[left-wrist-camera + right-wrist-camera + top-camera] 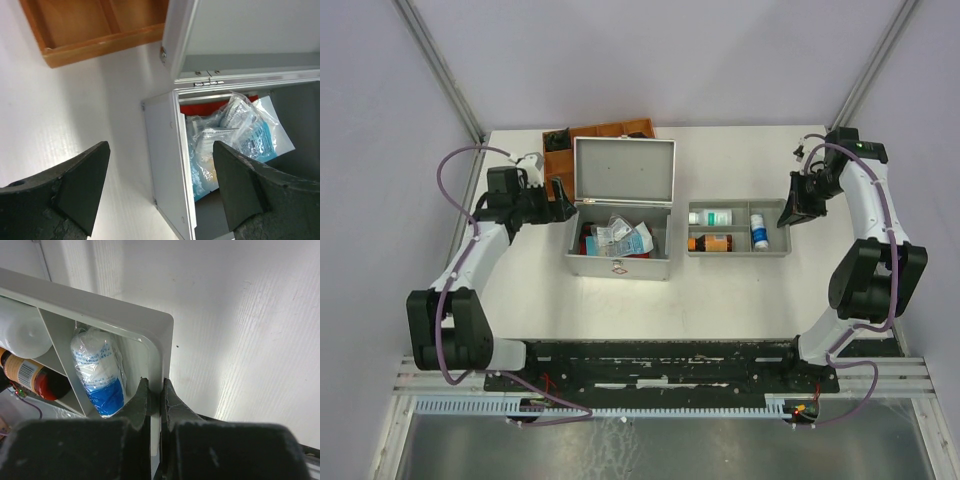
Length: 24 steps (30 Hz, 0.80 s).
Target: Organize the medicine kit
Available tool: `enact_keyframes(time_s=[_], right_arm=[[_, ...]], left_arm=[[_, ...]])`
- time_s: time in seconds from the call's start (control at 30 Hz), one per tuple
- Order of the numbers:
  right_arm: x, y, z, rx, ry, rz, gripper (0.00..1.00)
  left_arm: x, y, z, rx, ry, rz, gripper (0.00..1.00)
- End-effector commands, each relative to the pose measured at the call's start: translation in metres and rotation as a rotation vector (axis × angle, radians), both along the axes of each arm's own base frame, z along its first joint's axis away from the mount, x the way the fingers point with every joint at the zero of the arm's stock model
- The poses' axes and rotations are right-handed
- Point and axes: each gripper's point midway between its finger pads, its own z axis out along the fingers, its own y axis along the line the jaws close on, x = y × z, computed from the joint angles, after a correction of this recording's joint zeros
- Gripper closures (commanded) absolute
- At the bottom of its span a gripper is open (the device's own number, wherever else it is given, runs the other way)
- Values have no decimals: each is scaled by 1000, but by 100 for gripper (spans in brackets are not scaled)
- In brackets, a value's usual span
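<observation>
The medicine kit (618,267) stands open mid-table, its lid (625,172) upright, with clear blue-printed packets (620,236) and something red inside. My left gripper (563,202) hangs open at the kit's left side. In the left wrist view the gripper (160,185) straddles the kit's left wall (167,165), the packets (235,130) just beyond it, and holds nothing. My right gripper (788,215) is shut on the right wall of the small grey tray (735,252). The right wrist view shows its gripper (161,395) pinching the tray's rim (100,307).
The grey tray holds a white bottle (712,216), a brown bottle (710,242) and a blue-and-white wrapped roll (97,372). A brown wooden compartment tray (605,133) lies behind the kit, seen also in the left wrist view as the wooden tray (90,30). White table (740,300) stretches in front.
</observation>
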Motion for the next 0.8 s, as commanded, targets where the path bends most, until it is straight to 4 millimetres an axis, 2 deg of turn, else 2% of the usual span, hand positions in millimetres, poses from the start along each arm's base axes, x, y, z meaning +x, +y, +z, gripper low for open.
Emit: enact_keyframes(time_s=[0.0, 0.13, 0.33, 0.47, 0.6, 0.77], right_arm=[[1, 20, 41, 111, -81, -1, 100], [0, 23, 43, 116, -86, 11, 99], [-1, 30, 47, 129, -95, 27, 99], [1, 33, 47, 135, -98, 33, 99], [2, 34, 48, 140, -101, 35, 99], [3, 35, 50, 146, -108, 41, 99]], left_arm=[[-4, -25, -2, -141, 26, -60, 10], [-18, -47, -4, -265, 67, -132, 11], [-36, -68, -13, -333, 133, -179, 12], [-53, -98, -7, -366, 127, -277, 12], [-70, -138, 4, -379, 92, -406, 11], [-74, -171, 15, -386, 53, -498, 10]])
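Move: The open medicine box has its middle about 14 cm to the left gripper's right, 5 cm back and 6 cm lower; its left wall stands close beside the fingers. The raised lid is some 15 cm right and 6 cm ahead, the wooden organizer about 10 cm right and 20 cm ahead. The right gripper pinches the grey tray, whose middle lies about 12 cm to its left and 1 cm back; the box is some 42 cm to its left, roughly level front to back, 8 cm below. Bring the left gripper, fingers kept wide open, about 14 cm right and 8 cm back, sinking slightly at first, and turn it clockwise some 20 degrees with its left side dipping. Catch the box's left wall with the outer finger and push the box towards and under the tray. Keep the right gripper pinched on the tray's end, easing it 1–2 cm left and a little up. ##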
